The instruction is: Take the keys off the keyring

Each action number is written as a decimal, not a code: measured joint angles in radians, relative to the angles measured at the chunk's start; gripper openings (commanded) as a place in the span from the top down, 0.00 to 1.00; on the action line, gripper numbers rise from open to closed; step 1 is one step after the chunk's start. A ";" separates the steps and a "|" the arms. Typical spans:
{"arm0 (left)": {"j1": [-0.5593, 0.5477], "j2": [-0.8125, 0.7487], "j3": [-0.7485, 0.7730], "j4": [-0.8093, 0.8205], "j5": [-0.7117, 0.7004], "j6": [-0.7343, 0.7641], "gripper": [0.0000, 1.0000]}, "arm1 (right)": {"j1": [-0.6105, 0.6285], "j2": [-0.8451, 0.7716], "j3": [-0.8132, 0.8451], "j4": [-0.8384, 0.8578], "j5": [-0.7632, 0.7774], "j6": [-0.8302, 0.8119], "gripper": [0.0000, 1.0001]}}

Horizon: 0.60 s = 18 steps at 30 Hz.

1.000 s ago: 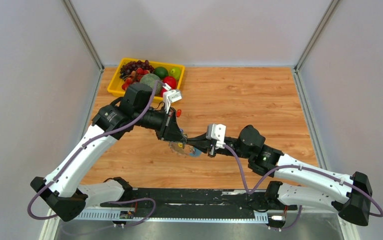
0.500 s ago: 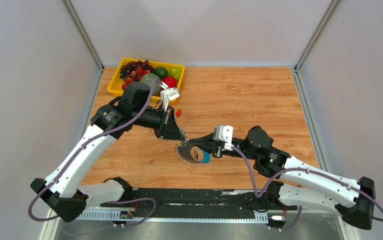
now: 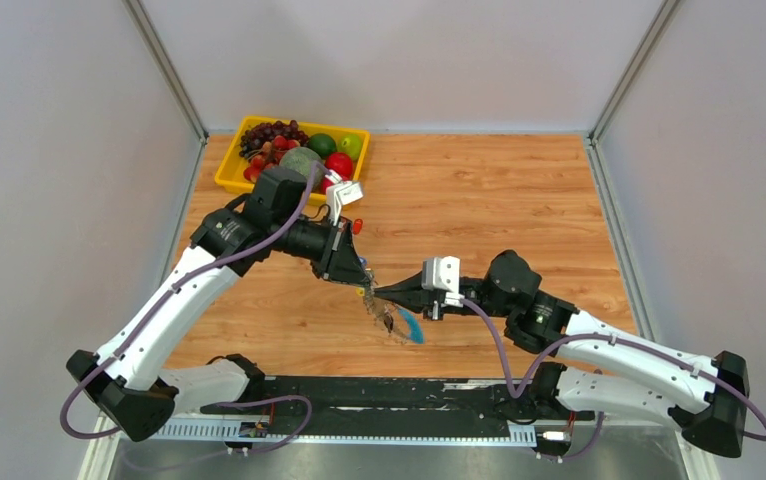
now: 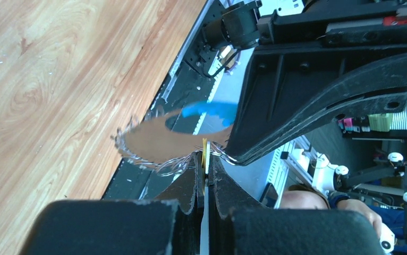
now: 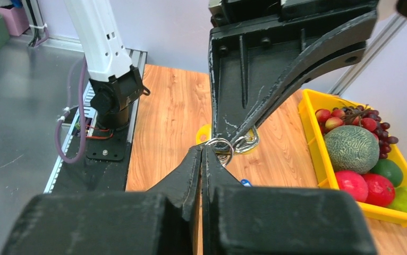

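Observation:
The keyring (image 3: 391, 320) hangs between both gripper tips above the table, motion-blurred, its blue strap (image 3: 412, 328) on the right side. My left gripper (image 3: 362, 284) is shut on a thin yellow tag (image 4: 205, 151) at the ring's top. My right gripper (image 3: 379, 292) is shut on a silver wire ring (image 5: 221, 142) right beside the left fingers (image 5: 276, 79). In the left wrist view the flat brown piece and its wire rings are smeared, with the blue strap (image 4: 208, 110) behind them. A few silver wire rings bunch at the left fingertips.
A yellow tray (image 3: 227, 172) of fruit stands at the back left, also seen in the right wrist view (image 5: 310, 133). A small red item (image 3: 357, 225) lies by the left wrist. A small blue tag (image 5: 245, 183) lies on the wood below the right gripper.
The right gripper has shut on the ring. The keyring, spread wide half a second ago, now hangs narrower and lower and is blurred. Both tips have drawn close together.

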 measured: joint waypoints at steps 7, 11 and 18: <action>0.006 0.001 0.000 0.013 0.008 0.006 1.00 | 0.003 0.028 0.008 -0.017 -0.035 -0.010 0.70; 0.006 -0.003 0.001 0.012 0.003 0.024 1.00 | 0.003 0.021 0.008 -0.021 -0.032 -0.011 0.68; 0.009 -0.016 0.003 0.012 -0.002 0.037 1.00 | 0.003 0.011 0.008 -0.020 0.022 0.001 0.68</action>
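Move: The right hand's shut fingertips are at the wire rings of the saw-shaped keyring, which sit about 1 cm farther left. The keyring's body lies some 6 cm back, 3 cm to the right and 4 cm lower. The yellow-tagged key, held in the left fingers, is about 2 cm left and 1 cm ahead of the right hand. From the left hand, the rings are about 2 cm right and 1 cm back. The right fingers let go of the wire rings, opening from shut to about a third. As they part, the right hand eases about 1 cm down and slightly back and left, then reverses up and forward, staying close beside the rings. The left hand holds nearly still and keeps its pinch on the yellow-tagged key. ##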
